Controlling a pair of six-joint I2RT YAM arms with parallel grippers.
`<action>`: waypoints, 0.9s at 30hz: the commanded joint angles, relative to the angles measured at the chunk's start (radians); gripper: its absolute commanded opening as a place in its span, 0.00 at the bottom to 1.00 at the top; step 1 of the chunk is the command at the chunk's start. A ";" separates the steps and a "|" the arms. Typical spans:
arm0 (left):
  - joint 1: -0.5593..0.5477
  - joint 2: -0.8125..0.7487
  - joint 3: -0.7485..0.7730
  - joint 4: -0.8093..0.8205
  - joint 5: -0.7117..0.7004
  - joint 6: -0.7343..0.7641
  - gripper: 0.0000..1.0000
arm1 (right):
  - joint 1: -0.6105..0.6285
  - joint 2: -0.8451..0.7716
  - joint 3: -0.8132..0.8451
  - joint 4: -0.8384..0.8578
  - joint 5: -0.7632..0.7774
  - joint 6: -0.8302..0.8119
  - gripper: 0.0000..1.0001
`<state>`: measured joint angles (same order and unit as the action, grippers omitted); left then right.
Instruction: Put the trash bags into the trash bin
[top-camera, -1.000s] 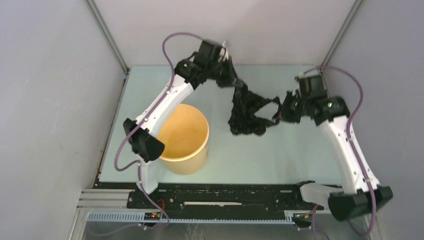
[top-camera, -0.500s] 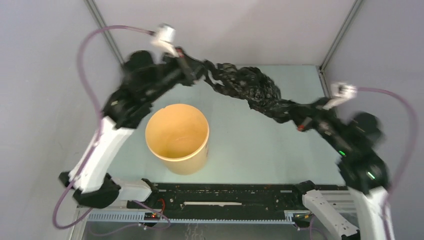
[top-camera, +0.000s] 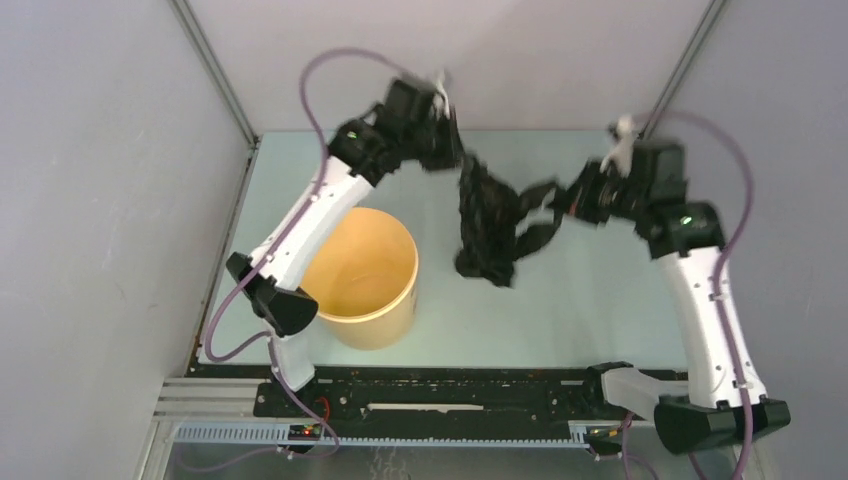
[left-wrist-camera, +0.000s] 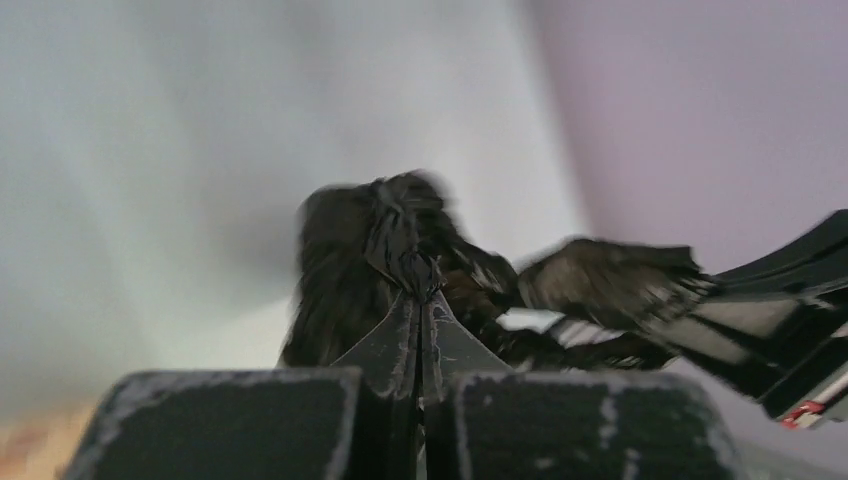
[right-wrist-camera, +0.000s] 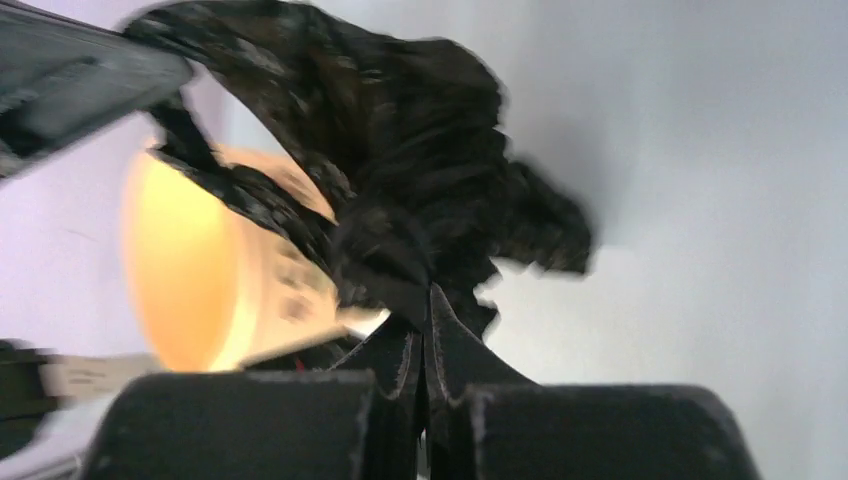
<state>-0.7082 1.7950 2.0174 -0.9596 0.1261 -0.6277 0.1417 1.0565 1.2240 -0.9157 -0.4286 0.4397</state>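
Observation:
The black crinkled trash bag (top-camera: 488, 225) hangs in the air between both arms, to the right of the yellow trash bin (top-camera: 365, 278). My left gripper (top-camera: 452, 158) is shut on the bag's upper left edge; in the left wrist view its jaws pinch a twisted bit of the bag (left-wrist-camera: 405, 245) at the gripper's tip (left-wrist-camera: 422, 292). My right gripper (top-camera: 562, 203) is shut on the bag's right edge; in the right wrist view the bag (right-wrist-camera: 400, 150) bunches above the closed tip (right-wrist-camera: 428, 292), with the bin (right-wrist-camera: 185, 270) blurred behind at left.
The bin stands open and upright on the pale table (top-camera: 560, 310), near the left arm's base. Grey walls and metal corner posts (top-camera: 215, 75) enclose the table on three sides. A black rail (top-camera: 450, 390) runs along the near edge.
Both arms swung the bag: half a second ago it was stretched wide and high between them, now it hangs bunched again to the right of the bin, both grips unchanged.

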 joint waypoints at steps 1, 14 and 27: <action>-0.046 -0.014 0.587 0.043 -0.087 0.090 0.00 | 0.066 0.103 0.654 -0.082 0.026 -0.056 0.00; -0.099 -0.268 -0.392 0.098 -0.176 0.124 0.00 | 0.143 -0.103 -0.322 0.131 -0.029 0.014 0.00; -0.006 0.044 0.755 0.053 0.001 0.007 0.00 | -0.048 0.288 0.945 -0.140 -0.098 -0.080 0.00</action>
<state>-0.7212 1.8740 2.3360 -0.9688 0.0547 -0.5709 0.0921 1.1835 1.5501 -0.8902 -0.4698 0.4232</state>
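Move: Both closed grippers hold the black trash bag. Its hanging body is about 5 cm right of the left hand, 6 cm back and 10 cm below; from the right hand it is about 11 cm left, 1 cm ahead and 7 cm below. The yellow trash bin's middle lies some 19 cm left of the left hand, 17 cm back and 18 cm below, and from the right hand about 34 cm left, 10 cm back and 15 cm below. Both arms flap the trash bag together, still pinching its two sides in shut fingers: they whip it up by some 25 cm while drawing back a little, with both wrists tipping the fingertips upward by about 40 to 50 degrees. Straight away they swing down past the starting height, the right hand lower than the left, with the fingertips tipping down again, then reverse into a second fast upstroke, now also moving forward, and are still climbing at the end. ##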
